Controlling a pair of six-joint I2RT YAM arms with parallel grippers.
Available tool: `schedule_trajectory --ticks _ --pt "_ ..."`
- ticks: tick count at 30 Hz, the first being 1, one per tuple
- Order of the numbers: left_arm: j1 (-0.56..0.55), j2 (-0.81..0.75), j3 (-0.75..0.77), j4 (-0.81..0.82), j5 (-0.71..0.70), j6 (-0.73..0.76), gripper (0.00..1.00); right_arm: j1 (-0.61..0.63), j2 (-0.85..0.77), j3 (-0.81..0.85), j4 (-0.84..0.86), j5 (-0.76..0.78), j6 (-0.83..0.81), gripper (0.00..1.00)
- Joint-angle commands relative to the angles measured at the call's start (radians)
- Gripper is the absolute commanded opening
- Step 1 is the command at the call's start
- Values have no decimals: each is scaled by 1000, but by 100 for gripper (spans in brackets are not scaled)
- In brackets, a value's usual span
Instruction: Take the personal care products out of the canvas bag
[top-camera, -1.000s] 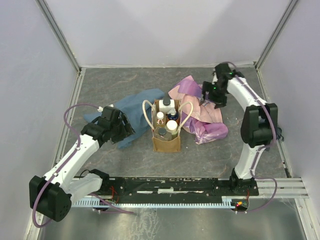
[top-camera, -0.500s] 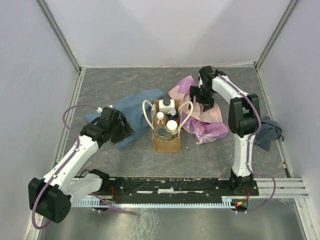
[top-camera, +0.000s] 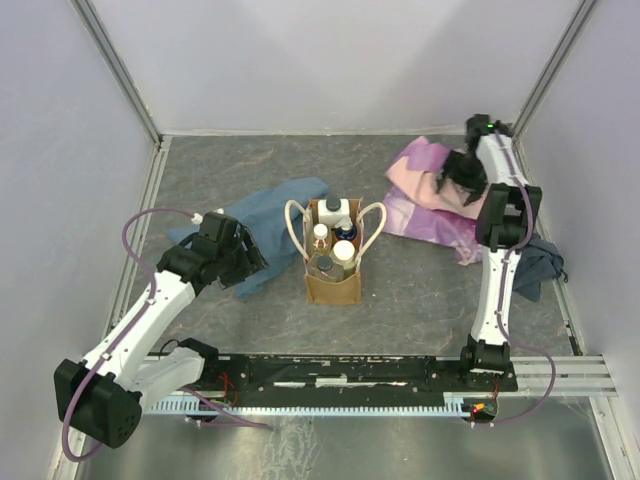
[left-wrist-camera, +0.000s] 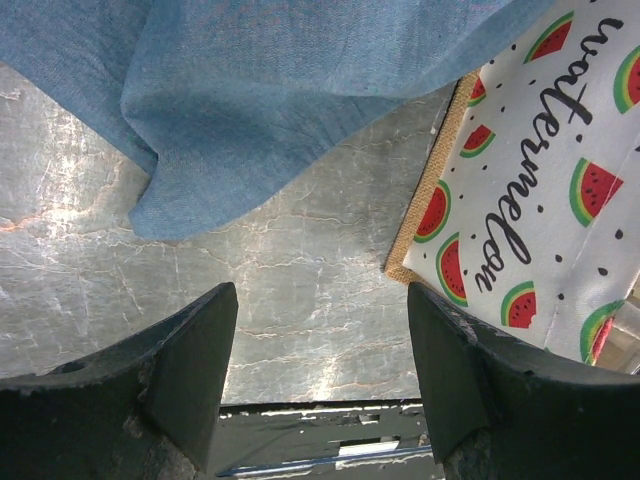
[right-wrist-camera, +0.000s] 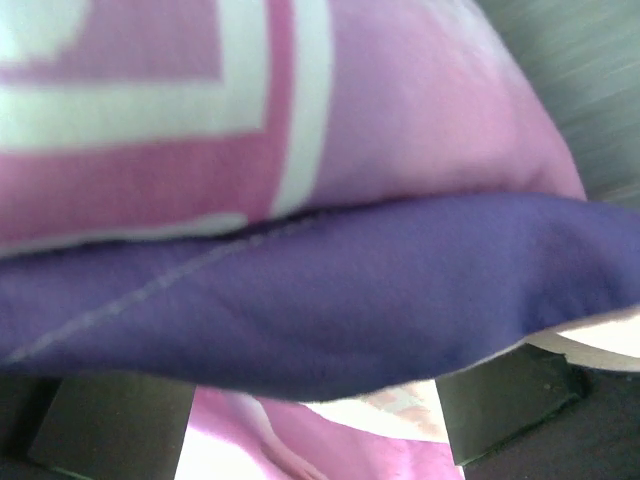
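Note:
The canvas bag (top-camera: 332, 285) stands upright mid-table, its cream handles splayed to both sides. Inside it stand the personal care products: a white bottle with a dark cap (top-camera: 334, 211), a blue-capped one (top-camera: 346, 232), cream-capped ones (top-camera: 343, 250) and a dark-lidded jar (top-camera: 324, 265). My left gripper (top-camera: 252, 258) hovers open left of the bag, over the blue cloth's edge. In the left wrist view bare table lies between its fingers (left-wrist-camera: 320, 300), with the bag's watermelon-print side (left-wrist-camera: 530, 200) at right. My right gripper (top-camera: 457, 186) is at the back right, open, with folds of pink-purple cloth (right-wrist-camera: 320, 290) across its fingers.
The blue cloth (top-camera: 280, 210) lies left of the bag and fills the top of the left wrist view (left-wrist-camera: 270, 90). The pink-purple cloth (top-camera: 430, 205) spreads at the back right. A dark grey cloth (top-camera: 540, 268) lies by the right wall behind the right arm.
The right arm swung from beside the bag to the back right corner, and the pink-purple cloth came with it, away from the bag. The left arm barely moved.

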Motion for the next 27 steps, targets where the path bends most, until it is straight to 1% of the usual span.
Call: schedule_trajectory --ticks 1,3,4,6,7,10,12,14,16,18,20,23,27 --pt "-5 16 45 -3 10 -15 76 -150 58 257 -114 186 66 89" --pt "-5 19 39 -1 8 -16 76 -160 8 276 -76 225 70 87" --pt "-6 18 34 4 8 -17 75 -155 -47 242 -32 222 67 87" --pt "-5 18 23 15 7 -22 76 -127 -195 111 116 229 40 88" --pt "-5 18 18 22 11 -27 76 -104 -265 55 167 242 19 90" --pt "-6 22 11 30 24 -33 75 -42 -402 -57 235 226 -37 94" --pt "-4 18 12 30 24 -33 75 -23 -425 -77 222 158 -54 95" --pt "-5 8 13 26 23 -31 75 -19 -396 -60 162 82 -65 94" --pt "-5 -1 18 17 17 -30 75 -17 -353 -26 83 7 -84 92" --pt "-6 -11 19 12 11 -29 75 -15 -345 -56 51 -75 -107 91" --pt "-6 -16 16 11 6 -32 75 10 -385 -150 74 -89 -122 91" --pt "-6 -16 12 11 9 -36 75 37 -442 -296 112 -35 -114 94" --pt "-5 -19 14 12 -1 -33 75 39 -425 -391 121 -42 -80 93"
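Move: The right hand hangs open and low over the crumpled pink and purple cloth, whose middle lies about 5 cm back and 3 cm left of it, some 2 cm below. The dark blue cloth sits roughly 22 cm back and 19 cm to its right; the canvas bag is about 16 cm back and 29 cm left. From the left hand, the pink and purple cloth is some 20 cm ahead, 44 cm right and 11 cm lower. Still pushing the pink and purple cloth along with its open fingers, the right hand sweeps about 14 cm on to the right, then comes free of the cloth as it swings up and back left, its fingers tipping forward some 30 degrees. Over nearly its starting place it sinks again by about 11 cm, drawing back a little and bringing the fingers down again, open throughout. ##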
